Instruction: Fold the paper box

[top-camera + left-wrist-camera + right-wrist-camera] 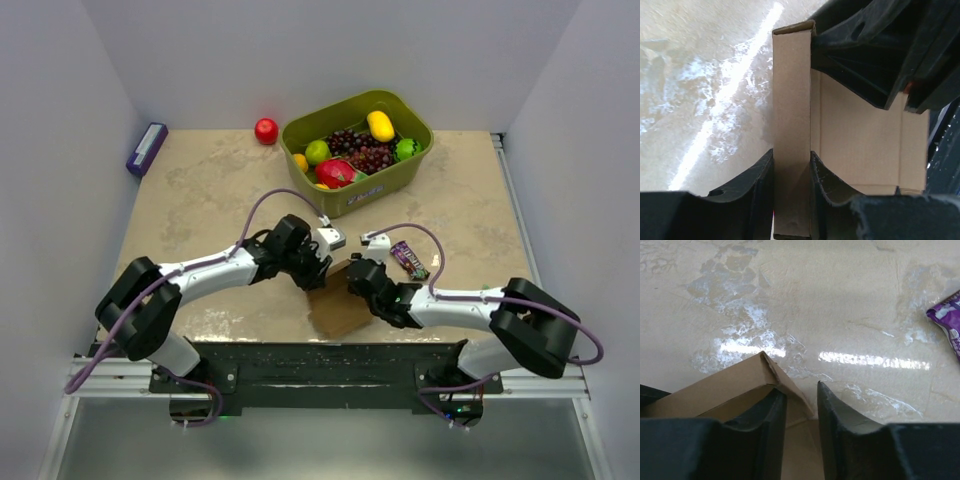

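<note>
The brown paper box [338, 308] lies partly folded near the table's front edge, between my two arms. My left gripper [322, 266] is shut on an upright side wall of the paper box [791, 100]; in the left wrist view both fingers [760, 180] press flat against that wall. My right gripper [358, 274] is at the box's right edge. In the right wrist view, the folded corner of the box [740, 380] stands between the jaws of the right gripper [800, 390]. One finger sits inside the box, and the other finger [840, 410] stands clear of the cardboard, so the jaws are open.
An olive-green bin [408, 168] full of fruit stands at the back, just behind the grippers. A red apple [266, 131] lies to its left, and a purple box [147, 149] sits at the far left. A purple snack wrapper [408, 260] lies beside the right gripper.
</note>
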Controlling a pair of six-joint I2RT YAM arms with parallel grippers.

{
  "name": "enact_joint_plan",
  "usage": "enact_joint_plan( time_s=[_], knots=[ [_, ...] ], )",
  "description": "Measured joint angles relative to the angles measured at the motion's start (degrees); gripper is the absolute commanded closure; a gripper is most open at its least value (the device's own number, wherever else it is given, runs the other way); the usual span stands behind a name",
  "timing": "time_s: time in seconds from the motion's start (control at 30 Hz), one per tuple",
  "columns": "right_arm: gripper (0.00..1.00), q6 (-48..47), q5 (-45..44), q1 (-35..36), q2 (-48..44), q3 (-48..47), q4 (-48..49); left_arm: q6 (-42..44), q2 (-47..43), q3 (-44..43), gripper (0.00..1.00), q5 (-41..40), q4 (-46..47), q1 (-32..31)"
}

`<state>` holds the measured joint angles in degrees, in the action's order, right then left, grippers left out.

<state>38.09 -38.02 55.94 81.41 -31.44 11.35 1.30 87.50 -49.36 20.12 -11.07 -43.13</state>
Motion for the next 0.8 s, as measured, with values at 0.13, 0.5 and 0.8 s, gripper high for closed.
enact_joint_plan(
  time_s=[0.13,0.5,0.8],
  knots=[
    [0.41,0.20,0.55,-0.44,-5.49,1.99,-3.34,-1.14,0.81,-0.04,0.78,1.11,-0.68,0.31],
    [0.22,-0.33,2.34,-1.64,-22.34,0.46,-17.40,-4.31,2.67,-0.26,0.76,0.22,-3.67,2.80],
    [0.22,8.55,9.57,-1.64,-27.63,-3.80,-31.23,-5.79,2.67,-0.26,0.75,-0.15,-4.46,3.54]
  ],
)
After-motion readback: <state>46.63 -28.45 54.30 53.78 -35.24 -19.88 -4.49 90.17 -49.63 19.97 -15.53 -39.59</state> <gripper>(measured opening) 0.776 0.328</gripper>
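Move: The right hand still has the paper box's far right corner between its barely parted fingertips; the middle of the box is about 6 cm back, 4 cm to the left and 3 cm below. The candy packet lies on the table some 12 cm to this hand's right and 3 cm ahead, about 5 cm lower. The left hand still pinches the box's left wall, with the box's middle roughly 3 cm back, 4 cm to its right and 3 cm below. The right hand opens wide and comes free of the box's far right corner, slipping a few centimetres to the right at first, then mainly rising about 7 cm, and at the last drawing back some 5 cm while its left side rolls up a little. The left hand keeps its pinch on the left wall and carries the box about 2 cm to the left and as far down, turning some 10 degrees counter-clockwise and tilting slightly. ##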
